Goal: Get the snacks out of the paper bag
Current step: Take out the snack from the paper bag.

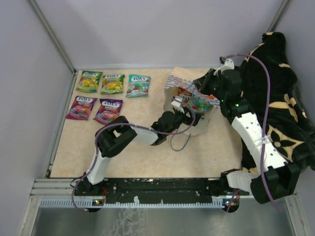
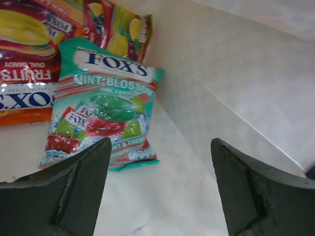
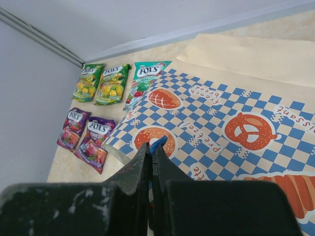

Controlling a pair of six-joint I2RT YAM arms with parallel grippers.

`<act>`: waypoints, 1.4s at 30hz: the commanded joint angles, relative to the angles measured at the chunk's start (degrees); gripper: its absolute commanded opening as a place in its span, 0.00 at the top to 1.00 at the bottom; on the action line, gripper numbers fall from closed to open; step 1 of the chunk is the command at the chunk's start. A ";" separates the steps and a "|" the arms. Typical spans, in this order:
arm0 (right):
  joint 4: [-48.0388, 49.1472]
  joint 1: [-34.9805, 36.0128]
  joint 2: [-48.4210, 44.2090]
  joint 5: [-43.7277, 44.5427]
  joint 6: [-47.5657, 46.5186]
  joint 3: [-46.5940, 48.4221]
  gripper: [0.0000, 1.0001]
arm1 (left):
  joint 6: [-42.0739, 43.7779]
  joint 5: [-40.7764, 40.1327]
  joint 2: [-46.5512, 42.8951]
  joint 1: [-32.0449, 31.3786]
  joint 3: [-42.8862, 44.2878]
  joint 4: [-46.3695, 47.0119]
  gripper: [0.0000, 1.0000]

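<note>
The paper bag (image 1: 173,84) lies on its side at mid-table, its checkered face (image 3: 221,123) up. My right gripper (image 3: 152,150) is shut on the bag's blue cord handle (image 3: 159,144), at the bag's upper edge (image 1: 196,88). My left gripper (image 1: 183,107) reaches into the bag's mouth, open (image 2: 161,145) with nothing between its fingers. Just ahead of it inside lie a teal mint snack (image 2: 106,108), a red fruit packet (image 2: 24,73) and one more packet (image 2: 118,29). Several snacks lie out on the table: green (image 1: 89,81), yellow-green (image 1: 112,83), teal (image 1: 138,85), purple (image 1: 81,107) and purple (image 1: 108,111).
A black-and-tan blanket (image 1: 280,98) is heaped at the right, behind my right arm. Grey walls close the table's back and left sides. The bag's pale inner wall (image 2: 236,78) rises right of the left fingers.
</note>
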 commanded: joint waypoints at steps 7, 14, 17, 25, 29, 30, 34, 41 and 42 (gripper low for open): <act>1.04 -0.52 -1.79 0.89 -1.18 0.45 0.99 | -9.36 -1.46 8.80 7.06 14.73 -14.52 0.18; 1.67 -0.50 -1.41 0.89 -1.57 -0.23 0.99 | -9.46 13.12 15.79 11.63 25.08 -26.25 0.28; 2.06 -0.50 -1.27 0.89 -1.63 -0.52 0.99 | -8.40 17.26 17.24 12.10 26.14 -27.00 0.31; 3.35 -0.50 -0.62 0.20 -1.43 -1.24 0.99 | -7.86 23.44 20.98 12.50 30.96 -31.86 0.42; 3.46 -0.51 -0.74 0.37 -1.48 -1.50 0.98 | -8.96 27.05 20.14 12.50 29.03 -27.24 0.59; 3.39 -0.50 -0.77 0.49 -1.49 -1.50 0.98 | -9.17 27.79 19.23 12.50 28.18 -25.87 0.64; 3.39 -0.51 -0.85 0.87 -1.58 -1.50 0.98 | -9.04 30.71 14.49 12.59 23.25 -20.68 0.80; 4.08 -0.51 -0.25 0.44 -0.96 -1.21 0.98 | -6.44 34.55 2.18 12.59 10.42 -16.41 1.00; 4.08 -0.50 -0.16 0.46 -0.96 -1.02 0.98 | -6.48 35.46 -0.10 12.64 8.23 -15.73 1.00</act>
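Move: Inside the bag, the mint blossom pack lies about 9 cm ahead of the open left hand, 3 cm to its right and 11 cm below. The orange snack pack is some 7 cm to the left of the mint pack and 7 cm farther out. The bag's loose lower handle loop lies about 12 cm behind the left hand, 6 cm to its left and 13 cm lower. From the right hand the mint pack is roughly 6 cm ahead, 5 cm right and 29 cm down. Reaching about 12 cm forward into the bag mouth, the left hand then sinks 9 cm, fingers tipping down some 20 degrees, and begins closing. Its fingers shut fully as it pulls back about 7 cm and lifts slightly, wrist turning clockwise, pinching the mint pack's near end. The right hand keeps holding the bag by its blue upper handle. ##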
